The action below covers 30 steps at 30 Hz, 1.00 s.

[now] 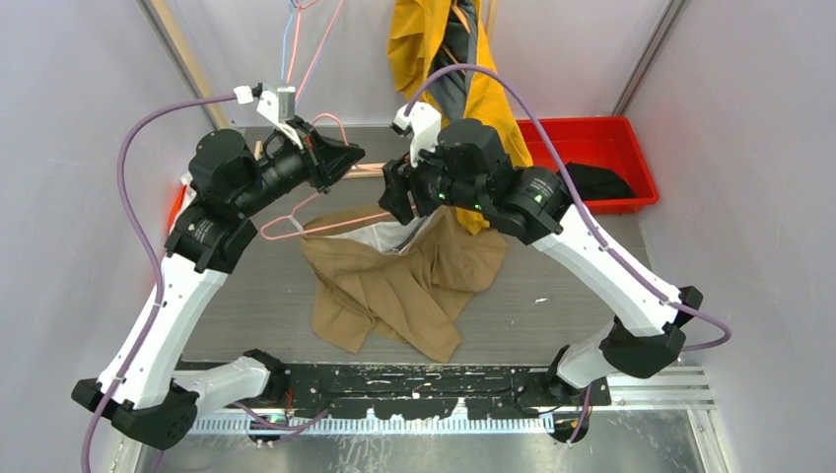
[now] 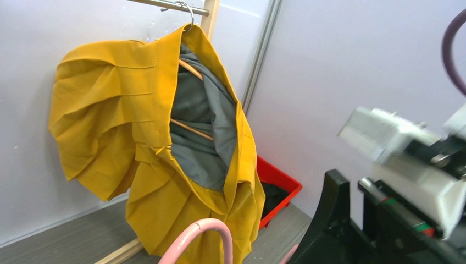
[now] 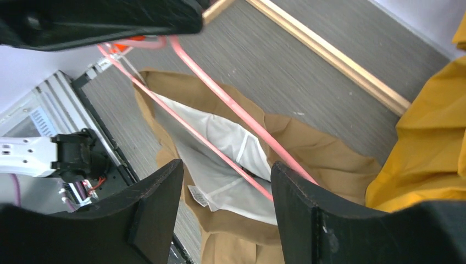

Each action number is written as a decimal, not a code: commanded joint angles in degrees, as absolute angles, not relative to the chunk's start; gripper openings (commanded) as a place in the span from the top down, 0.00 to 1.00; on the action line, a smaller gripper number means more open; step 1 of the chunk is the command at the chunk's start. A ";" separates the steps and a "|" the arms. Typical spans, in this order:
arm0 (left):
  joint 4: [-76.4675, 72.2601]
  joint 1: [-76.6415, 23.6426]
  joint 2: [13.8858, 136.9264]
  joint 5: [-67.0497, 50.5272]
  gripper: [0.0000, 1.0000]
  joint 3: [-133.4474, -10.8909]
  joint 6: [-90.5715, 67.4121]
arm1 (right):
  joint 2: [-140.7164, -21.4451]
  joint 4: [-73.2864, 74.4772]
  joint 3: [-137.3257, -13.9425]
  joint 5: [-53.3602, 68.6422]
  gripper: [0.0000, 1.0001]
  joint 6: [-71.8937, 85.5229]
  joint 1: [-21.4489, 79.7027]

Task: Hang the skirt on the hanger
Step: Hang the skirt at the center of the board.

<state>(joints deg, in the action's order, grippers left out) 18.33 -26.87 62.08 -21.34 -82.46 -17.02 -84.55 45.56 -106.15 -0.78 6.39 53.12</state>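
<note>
The brown skirt [image 1: 404, 286] lies crumpled on the table, its waist open and the white lining [image 3: 228, 137] showing. A pink hanger [image 1: 296, 222] is held above its left side, with my left gripper [image 1: 333, 158] shut on it near the neck; the hook [image 2: 200, 235] rises at the bottom of the left wrist view. One end of the hanger [image 3: 220, 89] reaches across the lining at the waist opening. My right gripper [image 3: 225, 168] hovers open high above that waist [image 1: 394, 197], with nothing between its fingers.
A yellow skirt [image 1: 414, 39] with a grey garment inside hangs from a rail [image 2: 165, 4] at the back. A red bin [image 1: 592, 133] holding dark cloth stands at the back right. A wooden strip [image 3: 329, 55] runs along the table's far edge. Walls enclose both sides.
</note>
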 commanded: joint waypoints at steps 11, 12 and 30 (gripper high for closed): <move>20.74 -26.98 64.20 -28.21 1.00 -90.16 -14.36 | -83.93 47.04 -119.92 10.87 0.33 -4.61 51.62; 21.42 -26.98 64.35 -28.88 1.00 -90.79 -14.14 | -84.87 48.24 -121.33 12.97 0.33 -5.52 51.00; 21.96 -26.98 67.07 -41.13 1.00 -95.78 -15.59 | -88.79 44.50 -121.81 38.79 0.30 -3.74 39.34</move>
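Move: The hanger's neck, pinched in the left fingers, is about 8 cm to the left of the open right hand, 6 cm above it and 2 cm ahead. The clipped brown skirt's waist hangs below the right hand, roughly 14 cm down, 3 cm back and 2 cm left. The yellow skirt hangs on the rail some 15 cm ahead of the right hand and 9 cm to its right, its middle slightly lower. Up first and a little back, the open right hand climbs over 9 cm clear of the hanger's right side, then comes forward again and sinks slightly, turning some 20 degrees counter-clockwise so its spread fingers come up close to the neck. The left hand keeps its pinch there and brings the hanger about 4 cm back and to the right, swinging clockwise towards the right gripper. ##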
